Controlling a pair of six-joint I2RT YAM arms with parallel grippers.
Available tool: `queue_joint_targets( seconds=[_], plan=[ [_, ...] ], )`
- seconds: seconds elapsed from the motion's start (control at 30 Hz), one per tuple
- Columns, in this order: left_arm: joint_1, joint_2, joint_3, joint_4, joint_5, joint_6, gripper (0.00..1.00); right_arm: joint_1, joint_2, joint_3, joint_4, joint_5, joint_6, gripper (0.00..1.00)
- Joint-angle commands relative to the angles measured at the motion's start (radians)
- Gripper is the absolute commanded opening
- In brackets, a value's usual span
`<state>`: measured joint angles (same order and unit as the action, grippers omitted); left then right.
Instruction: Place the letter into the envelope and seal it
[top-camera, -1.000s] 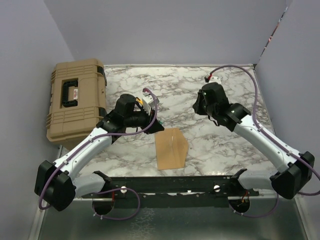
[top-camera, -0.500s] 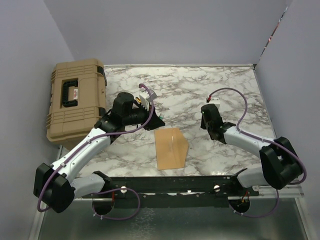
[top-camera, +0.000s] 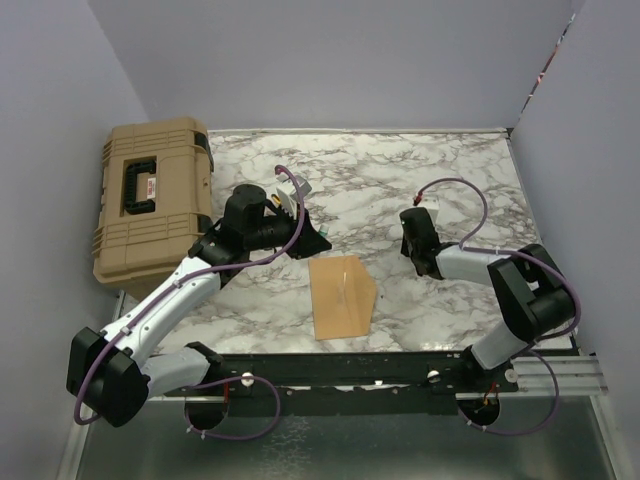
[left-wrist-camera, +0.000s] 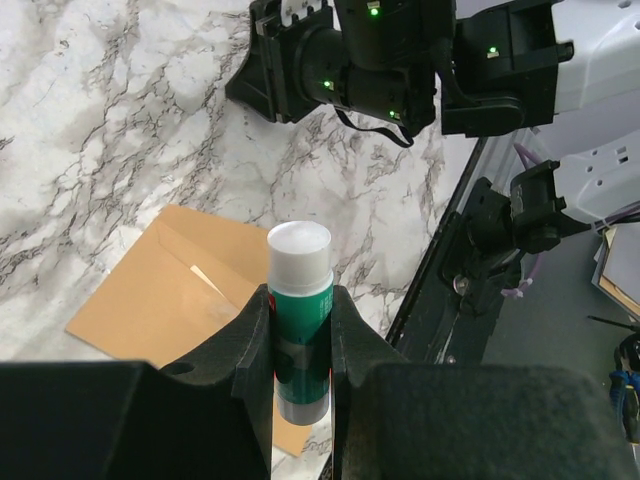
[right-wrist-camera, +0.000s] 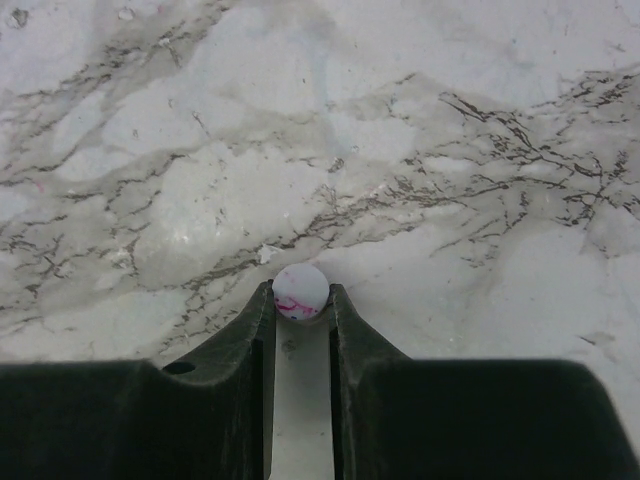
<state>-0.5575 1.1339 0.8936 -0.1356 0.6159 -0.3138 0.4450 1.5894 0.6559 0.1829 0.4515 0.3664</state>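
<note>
The tan envelope (top-camera: 342, 297) lies flat on the marble table near the front edge, between the two arms; it also shows in the left wrist view (left-wrist-camera: 150, 290) under the fingers. The letter is hidden. My left gripper (top-camera: 318, 240) (left-wrist-camera: 300, 295) hovers just behind the envelope, shut on a green glue stick (left-wrist-camera: 299, 300) with a white top. My right gripper (top-camera: 417, 252) (right-wrist-camera: 301, 292) points down at bare marble to the envelope's right, shut on a small round white cap (right-wrist-camera: 300, 290) with pink marks.
A tan hard case (top-camera: 150, 210) with a black handle stands at the table's left edge. Purple-grey walls close in the back and sides. A black rail (top-camera: 340, 365) runs along the front edge by the arm bases.
The right arm has folded back toward its base, bringing its gripper down and nearer, still holding the cap. The left gripper shifted slightly, glue stick still held. The envelope stayed put.
</note>
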Motion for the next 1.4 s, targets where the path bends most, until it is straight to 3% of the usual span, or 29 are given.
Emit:
queue_joint_targets(
  seconds=[0.0,0.53,0.87,1.0,1.23,1.37],
  plan=[
    [0.0,-0.013,-0.008,0.026,-0.012,-0.012,0.0,-0.003,0.055,0.07,-0.042,0.028,0.063,0.04],
    [0.0,-0.005,-0.001,0.025,-0.01,0.0,0.0,-0.004,0.053,0.107,-0.131,0.01,0.092,0.38],
    [-0.001,0.016,0.032,0.045,-0.018,-0.038,0.0,-0.004,-0.161,0.185,-0.374,-0.09,0.178,0.56],
    [-0.001,0.022,0.042,0.111,-0.038,-0.113,0.0,-0.003,-0.318,0.153,-0.406,-0.293,0.128,0.57],
    [-0.002,0.037,0.027,0.394,-0.111,-0.344,0.0,0.002,-0.559,0.077,-0.281,-0.871,0.118,0.6],
    [-0.006,0.071,0.032,0.56,-0.14,-0.49,0.0,0.029,-0.644,0.085,-0.158,-1.02,0.2,0.65]
  ],
)
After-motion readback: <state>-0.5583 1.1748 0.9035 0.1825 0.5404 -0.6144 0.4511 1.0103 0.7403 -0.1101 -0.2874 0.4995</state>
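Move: Between the right hand's fingertips, held just over or on the bare marble, sits the white glue cap, about 1 cm below the hand point. From that hand the envelope lies roughly 12 cm back and 18 cm to the left, flat on the table; the uncapped glue stick in the left hand is some 12 cm back, 20 cm left and 21 cm higher. From the left hand, the envelope is almost straight below, 3 cm right and 22 cm down, and the cap about 13 cm ahead, 20 cm right and 22 cm down. Easing the pinched cap a centimetre or so forward along the table, the right hand opens its fingers and lets go, then climbs about 18 cm while swinging left and back towards the envelope side, rolling and turning some 30 degrees counter-clockwise, fingers still widening. Late on, the left hand, keeping its grip on the glue stick, rises about 6 cm and a little forward, its fingers tipping up. ##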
